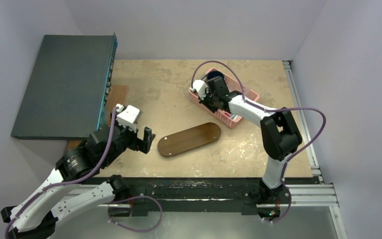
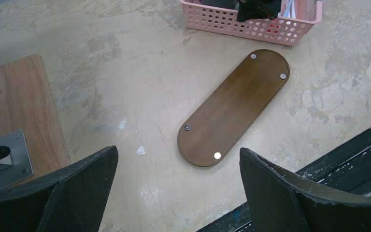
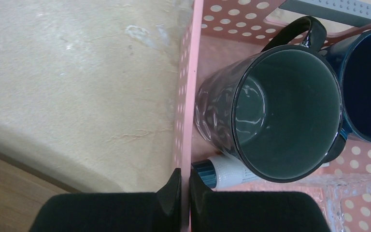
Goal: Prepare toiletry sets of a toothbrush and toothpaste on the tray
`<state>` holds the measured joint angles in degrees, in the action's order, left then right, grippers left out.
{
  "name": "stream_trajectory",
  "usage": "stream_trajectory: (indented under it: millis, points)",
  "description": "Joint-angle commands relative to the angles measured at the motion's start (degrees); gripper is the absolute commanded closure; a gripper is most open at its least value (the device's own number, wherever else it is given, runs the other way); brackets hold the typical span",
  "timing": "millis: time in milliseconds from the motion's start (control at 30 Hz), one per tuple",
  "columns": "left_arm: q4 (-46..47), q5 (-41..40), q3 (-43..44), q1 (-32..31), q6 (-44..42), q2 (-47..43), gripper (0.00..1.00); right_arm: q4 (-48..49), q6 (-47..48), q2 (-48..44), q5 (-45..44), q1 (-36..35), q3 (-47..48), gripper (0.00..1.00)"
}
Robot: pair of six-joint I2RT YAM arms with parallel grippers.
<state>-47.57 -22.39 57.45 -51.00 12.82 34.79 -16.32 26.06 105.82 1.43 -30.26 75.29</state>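
Observation:
The tray (image 1: 189, 139) (image 2: 234, 106), a dark brown oval board, lies bare on the table's middle. My left gripper (image 1: 142, 142) (image 2: 178, 152) hangs open just left of the tray's near end, nothing between its fingers. My right gripper (image 1: 204, 94) (image 3: 184, 176) is shut on the left wall of the pink basket (image 1: 248, 94) (image 3: 188, 96). Inside, a white toothpaste tube (image 3: 227, 171) with a dark blue cap lies under a dark mug (image 3: 285, 111). No toothbrush can be made out; slim pale things (image 2: 294, 7) stand at the basket's end, too small to tell.
A second, blue mug (image 3: 367, 87) stands beside the dark one in the basket. A large dark grey box (image 1: 64, 84) fills the left side, with a wooden board (image 2: 14, 111) beneath it. A black rail (image 1: 194, 186) runs along the table's near edge.

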Motion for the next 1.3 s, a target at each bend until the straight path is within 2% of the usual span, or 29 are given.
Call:
stream_trajectory:
  millis: [0,367,533,933,1267]
  points:
    - [0.94,-1.16,-0.03,0.13,-0.79,-0.51,0.04,6.19,9.83,-1.93,7.86,-2.11,-0.01,1.00]
    - [1.01,-1.16,-0.17,0.16,-0.95,-0.72,0.04,7.54,19.01,-0.82,14.99,-3.25,-0.93,0.96]
    - [1.01,-1.07,-0.14,0.19,-1.09,-0.51,0.04,6.83,21.92,-0.52,17.28,-4.73,-0.99,1.00]
    - [1.13,-0.64,-0.28,0.19,-1.35,-0.05,0.04,3.74,28.83,-1.78,22.61,-5.94,-1.54,1.00]
    - [1.24,-0.37,-0.41,0.19,-1.53,-0.18,0.04,3.41,27.10,-1.07,23.00,-5.88,0.00,1.00]
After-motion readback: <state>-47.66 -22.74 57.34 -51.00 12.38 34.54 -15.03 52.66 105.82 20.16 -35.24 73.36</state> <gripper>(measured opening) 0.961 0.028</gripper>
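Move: The right hand, shut on the near rim of the pink basket, has the tray about 14 cm back, 10 cm to its left and some 8 cm below. Inside the basket the green mug stands roughly 9 cm ahead and 2 cm right, the navy mug about 13 cm ahead and 3 cm right, both middles a little below the hand. From the idle left hand the tray lies around 11 cm ahead, 14 cm right and 26 cm down. Still pinching the pink basket's near rim, the right hand drags the basket to the left and somewhat back towards the tray, about 8 cm in all at an unchanged height, swinging it counter-clockwise by some 35 degrees as it goes and easing to a stop with the fingers still shut. ##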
